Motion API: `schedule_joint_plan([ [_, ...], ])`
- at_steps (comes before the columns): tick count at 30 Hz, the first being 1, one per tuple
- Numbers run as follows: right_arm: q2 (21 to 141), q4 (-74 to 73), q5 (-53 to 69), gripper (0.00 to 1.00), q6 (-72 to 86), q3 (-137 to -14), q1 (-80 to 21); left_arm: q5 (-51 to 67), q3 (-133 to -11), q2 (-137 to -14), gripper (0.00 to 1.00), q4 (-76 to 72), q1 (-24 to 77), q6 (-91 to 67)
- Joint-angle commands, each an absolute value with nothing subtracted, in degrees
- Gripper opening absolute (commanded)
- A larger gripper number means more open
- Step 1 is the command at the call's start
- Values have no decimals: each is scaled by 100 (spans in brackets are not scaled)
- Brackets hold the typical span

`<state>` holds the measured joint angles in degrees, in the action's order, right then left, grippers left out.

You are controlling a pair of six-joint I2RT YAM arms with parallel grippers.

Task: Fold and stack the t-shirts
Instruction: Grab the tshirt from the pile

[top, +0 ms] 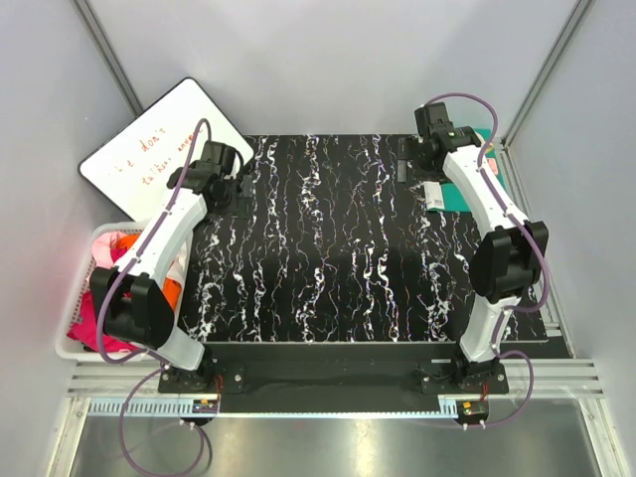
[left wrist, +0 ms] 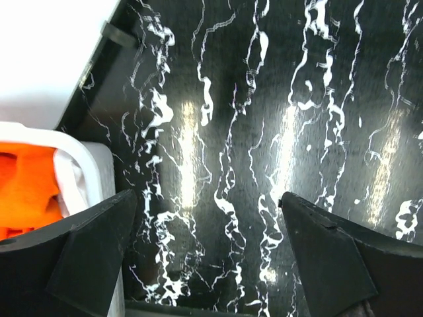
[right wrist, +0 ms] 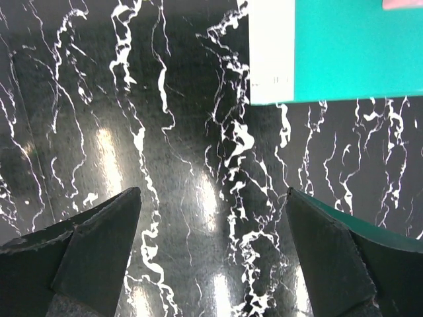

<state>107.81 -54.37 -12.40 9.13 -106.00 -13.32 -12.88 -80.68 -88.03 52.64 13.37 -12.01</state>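
Observation:
The t-shirts lie crumpled in a white basket (top: 107,229) at the table's left edge: an orange one (top: 171,291), a magenta one (top: 87,318) and a pale pink one (top: 111,241). The orange t-shirt (left wrist: 26,191) also shows in the left wrist view, inside the basket wall (left wrist: 99,165). My left gripper (top: 227,184) is open and empty above the black marbled table (top: 318,258), just right of the basket; its jaws (left wrist: 208,218) stand wide apart. My right gripper (top: 409,164) is open and empty over the table's far right, and in its own wrist view (right wrist: 211,211) nothing lies between the jaws.
A flat teal mat (top: 459,194) with a white strip lies at the back right and also shows in the right wrist view (right wrist: 357,46). A whiteboard (top: 159,149) leans at the back left and appears in the left wrist view (left wrist: 46,53). Grey walls enclose the table.

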Motion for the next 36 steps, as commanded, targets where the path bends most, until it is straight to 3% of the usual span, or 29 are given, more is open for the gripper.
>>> schedule_joint_plan([
  [1,10881,-5502,-1195,100,817,-10951,-1336,-1521,-8280,-8711,99,5142,1345,-1090],
  [11,11004,-5511,-976,100,888,-11021,-1327,-1309,-8016,-8482,97,5194,1389,-1125],
  [22,10934,-5502,-791,100,976,-10784,-1327,-3752,-8069,-8114,99,6389,1389,-1977],
  [29,10811,-5441,-633,100,1063,-10503,-1327,-3042,-7542,-7200,99,6179,555,-1986],
  [36,10740,-5388,-440,100,1125,-10318,-1327,-2576,-6988,-7084,99,6109,-351,-1775],
])
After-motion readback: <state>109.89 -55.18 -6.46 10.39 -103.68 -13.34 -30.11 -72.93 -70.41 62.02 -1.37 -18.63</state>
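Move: The orange t-shirt, on top of the pile in the white basket, lies about 20 cm back and 17 cm left of the left hand, some 12 cm below. A white shirt is tucked against its right side, 13 cm back and 13 cm left of that hand; the magenta one lies 33 cm left and 22 cm back. From the right hand the orange shirt is about 58 cm left, 28 cm back and 14 cm lower. The orange t-shirt is neared from above: after a short pause the left hand swings about 13 cm left and 9 cm back, coming over the basket's far right corner and rising some 4 cm. Its wrist turns about 30 degrees counter-clockwise, left side lifting slightly, fingers still wide open and touching nothing. Far off, the open right hand sinks about 3 cm, drifting slightly left and back. ##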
